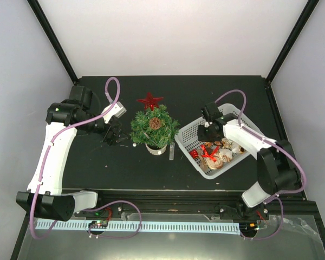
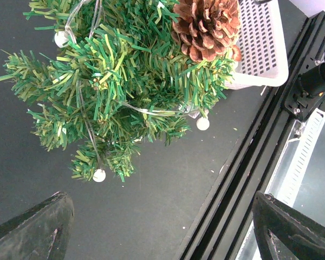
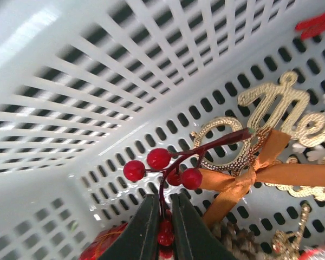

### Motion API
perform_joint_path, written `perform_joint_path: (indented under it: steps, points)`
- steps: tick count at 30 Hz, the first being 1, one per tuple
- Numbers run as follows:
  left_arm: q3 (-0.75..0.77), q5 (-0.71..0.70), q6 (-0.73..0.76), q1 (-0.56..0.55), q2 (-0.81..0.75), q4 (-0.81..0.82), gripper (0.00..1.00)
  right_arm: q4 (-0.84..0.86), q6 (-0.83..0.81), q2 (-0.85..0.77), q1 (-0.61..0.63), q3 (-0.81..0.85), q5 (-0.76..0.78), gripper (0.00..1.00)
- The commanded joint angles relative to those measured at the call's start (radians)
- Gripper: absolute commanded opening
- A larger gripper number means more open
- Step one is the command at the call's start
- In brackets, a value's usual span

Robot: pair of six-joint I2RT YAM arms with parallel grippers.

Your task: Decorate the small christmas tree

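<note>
The small christmas tree [image 1: 154, 127] stands mid-table, bushy green, with a pine cone [image 1: 155, 123] on it and a wire of white bead lights [image 2: 99, 175]. In the left wrist view the tree [image 2: 124, 81] fills the upper half. My left gripper [image 1: 116, 135] hangs just left of it, open and empty [image 2: 162, 233]. My right gripper [image 1: 208, 130] reaches down into the white basket [image 1: 187, 143]. Its jaws [image 3: 162, 216] are shut on the dark stem of a red berry sprig [image 3: 160, 158], whose berries stick up above the fingertips.
A red star [image 1: 150, 101] stands on top of the tree. The basket [image 3: 70, 81] also holds a gold lettered ornament [image 3: 281, 103] with an orange ribbon [image 3: 271, 173], a pine cone [image 3: 238, 244] and a red ball [image 3: 103, 244]. The table's front rail [image 2: 249, 162] runs near the tree.
</note>
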Motion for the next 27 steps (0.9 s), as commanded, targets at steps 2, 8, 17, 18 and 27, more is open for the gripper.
perform_joint_path:
  steps: [2,8,17,18,27]
  points:
    - [0.037,-0.002,0.000,0.007,-0.003,0.002,0.90,-0.102,-0.003,-0.122,0.002,0.097,0.017,0.11]
    - [0.033,0.007,-0.012,0.008,0.009,0.024,0.90,-0.206,-0.043,-0.240,0.017,0.211,-0.026,0.12]
    - [0.035,0.035,-0.024,0.016,0.019,0.038,0.90,-0.246,-0.052,-0.226,0.123,0.414,-0.119,0.12]
    - [0.035,0.035,-0.023,0.017,0.017,0.037,0.91,-0.234,-0.052,-0.222,0.132,0.422,-0.142,0.13]
    - [0.006,0.031,-0.015,0.030,-0.020,0.032,0.91,-0.190,-0.061,-0.119,0.212,0.514,-0.320,0.13]
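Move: About 16 cm to the left of the right hand, some 4 cm back and with its middle roughly 8 cm higher, stands the tree, where the held berry sprig is to go. The star at the tree's top is about 16 cm left, 1 cm back and 22 cm up; the pinecone 15 cm left, 5 cm back, 16 cm up. The basket's middle lies 4 cm back, 4 cm right and slightly below. From the left hand the tree is about 4 cm ahead, 9 cm right, its middle 14 cm lower. Rising fast by some 20 cm, the right hand lifts the berry sprig, still pinched between its fingertips, clear of the basket. Partway up it swings left about 10 cm towards the upper right side of the tree, easing back slightly. The wrist turns some 20 degrees counter-clockwise while tilting so the fingers point more leftward and outward. ##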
